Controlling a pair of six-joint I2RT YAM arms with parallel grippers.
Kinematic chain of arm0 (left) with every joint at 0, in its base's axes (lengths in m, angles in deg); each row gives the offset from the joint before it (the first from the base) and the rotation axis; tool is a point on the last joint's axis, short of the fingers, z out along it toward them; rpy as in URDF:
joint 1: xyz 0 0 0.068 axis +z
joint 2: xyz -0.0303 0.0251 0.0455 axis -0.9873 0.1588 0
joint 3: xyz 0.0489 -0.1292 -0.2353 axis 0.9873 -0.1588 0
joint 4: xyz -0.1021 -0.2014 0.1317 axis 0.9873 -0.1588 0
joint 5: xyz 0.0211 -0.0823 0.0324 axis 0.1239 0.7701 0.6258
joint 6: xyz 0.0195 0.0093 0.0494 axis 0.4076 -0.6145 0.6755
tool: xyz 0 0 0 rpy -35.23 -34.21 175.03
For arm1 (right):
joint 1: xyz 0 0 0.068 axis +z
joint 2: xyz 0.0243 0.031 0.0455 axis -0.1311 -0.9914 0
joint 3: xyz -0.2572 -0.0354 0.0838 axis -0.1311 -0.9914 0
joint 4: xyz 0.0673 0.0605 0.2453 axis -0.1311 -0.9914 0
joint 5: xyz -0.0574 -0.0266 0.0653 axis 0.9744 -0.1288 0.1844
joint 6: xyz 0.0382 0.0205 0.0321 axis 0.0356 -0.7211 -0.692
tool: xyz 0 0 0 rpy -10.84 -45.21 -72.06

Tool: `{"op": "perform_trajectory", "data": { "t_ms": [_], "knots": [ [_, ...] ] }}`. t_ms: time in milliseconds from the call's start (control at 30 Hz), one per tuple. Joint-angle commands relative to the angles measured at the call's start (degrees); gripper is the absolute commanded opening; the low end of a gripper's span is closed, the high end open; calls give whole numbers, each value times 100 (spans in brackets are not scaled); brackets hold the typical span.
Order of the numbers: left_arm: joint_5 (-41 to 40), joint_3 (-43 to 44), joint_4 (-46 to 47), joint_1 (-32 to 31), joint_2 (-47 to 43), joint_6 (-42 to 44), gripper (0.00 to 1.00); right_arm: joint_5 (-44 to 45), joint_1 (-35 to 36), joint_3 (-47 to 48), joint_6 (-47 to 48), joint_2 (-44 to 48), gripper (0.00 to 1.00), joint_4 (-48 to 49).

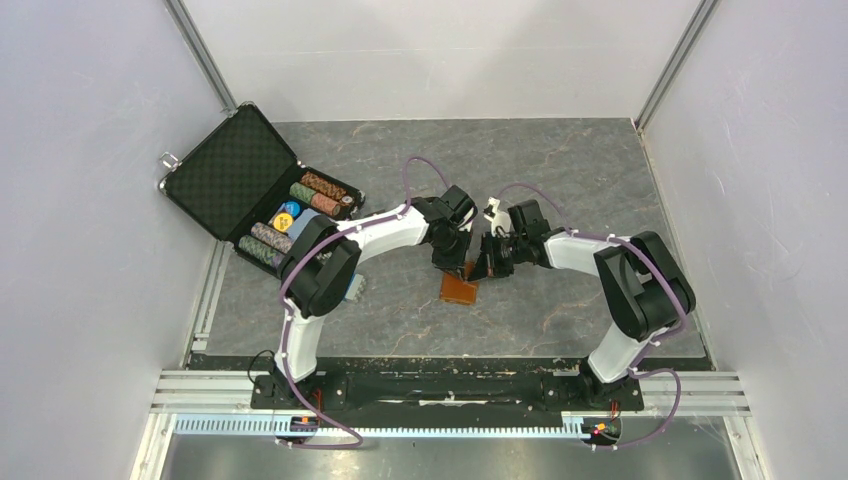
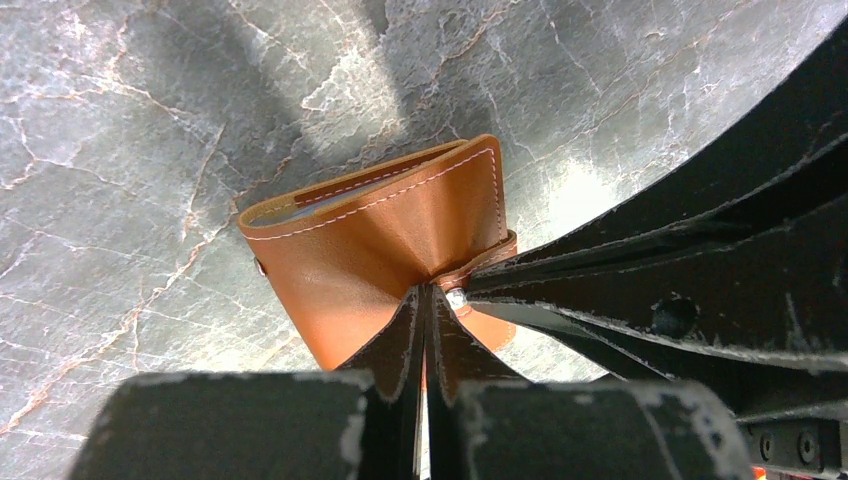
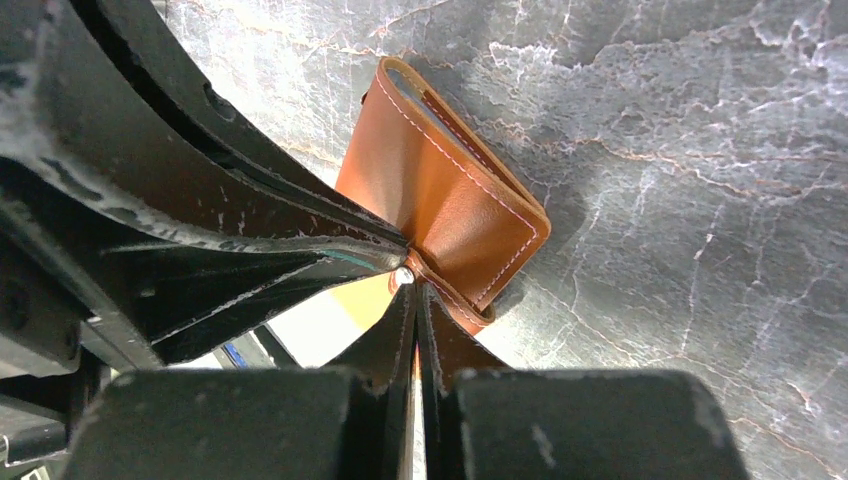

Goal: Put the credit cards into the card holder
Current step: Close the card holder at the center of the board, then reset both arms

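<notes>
The card holder [image 1: 460, 289], a tan-brown leather wallet with pale stitching, lies folded on the marble table between both grippers. My left gripper [image 2: 432, 292] is shut against the snap tab of the card holder [image 2: 390, 240]. Beside it is a silver snap [image 2: 456, 297]. My right gripper [image 3: 412, 285] is shut on the snap tab end of the card holder [image 3: 450, 190]. The two grippers meet tip to tip, left gripper [image 1: 453, 262] and right gripper [image 1: 488, 262]. A pale blue lining shows in the wallet's open top. No credit cards are identifiable in any view.
An open black foam-lined briefcase [image 1: 235, 170] with rows of poker chips [image 1: 318, 192] lies at the back left. A small striped block [image 1: 353, 288] lies beside the left arm's elbow. White walls enclose the table on three sides.
</notes>
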Motion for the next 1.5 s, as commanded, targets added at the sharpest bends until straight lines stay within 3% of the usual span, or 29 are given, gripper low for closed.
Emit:
{"op": "perform_trajectory", "data": {
  "t_ms": [0,400,567,700,800,967,1133,1233,1333,1467],
  "knots": [
    [-264,46,-100,-62,337,316,2,516,58,74,246,-317,0,-232],
    [-100,64,-108,-271,552,223,2,1608,525,58,557,-743,0,-1223],
    [-101,-37,5,-269,529,108,2,1663,549,15,604,-769,0,-1273],
    [138,-296,541,1,10,-82,3,1532,514,188,673,-295,0,-1120],
    [520,-674,1293,376,-586,-414,18,1507,398,452,669,150,2,-1078],
    [1140,-1226,2548,1068,-1530,-1022,49,1183,-127,646,317,875,26,-660],
    [1636,-2002,3693,1821,-2336,-1543,70,780,-895,364,-284,1509,66,-11],
    [1675,-2404,3966,2237,-2826,-1583,96,938,-1220,236,-336,1821,85,32],
    [1766,-2773,4125,2658,-3250,-1441,100,999,-1559,129,-540,2039,98,117],
    [1669,-3236,4191,3319,-3759,-1194,100,1304,-1871,34,-570,2248,98,335]
  ]
}}
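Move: Under both closed fingertips lies the card holder, its strap and snap right at the tips: its middle is about 2 cm to the left and 1 cm back of the left hand, about 3 cm left and 1 cm back of the right, some 1 cm lower. From the left hand, the orange deck stands roughly 13 cm ahead and 7 cm left, the dark deck 11 cm ahead and 17 cm left, and the coloured blocks 25 cm left, 1 cm back. Pressing on at the snap first, both hands keep their shut fingertips on the strap, the right sinking nearly 1 cm. Then both come free and open wide: the left goes up about 15 cm, left and forward towards the decks, its fingers swinging up towards level; the right rises some 11 cm, going right and forward while turning clockwise. ##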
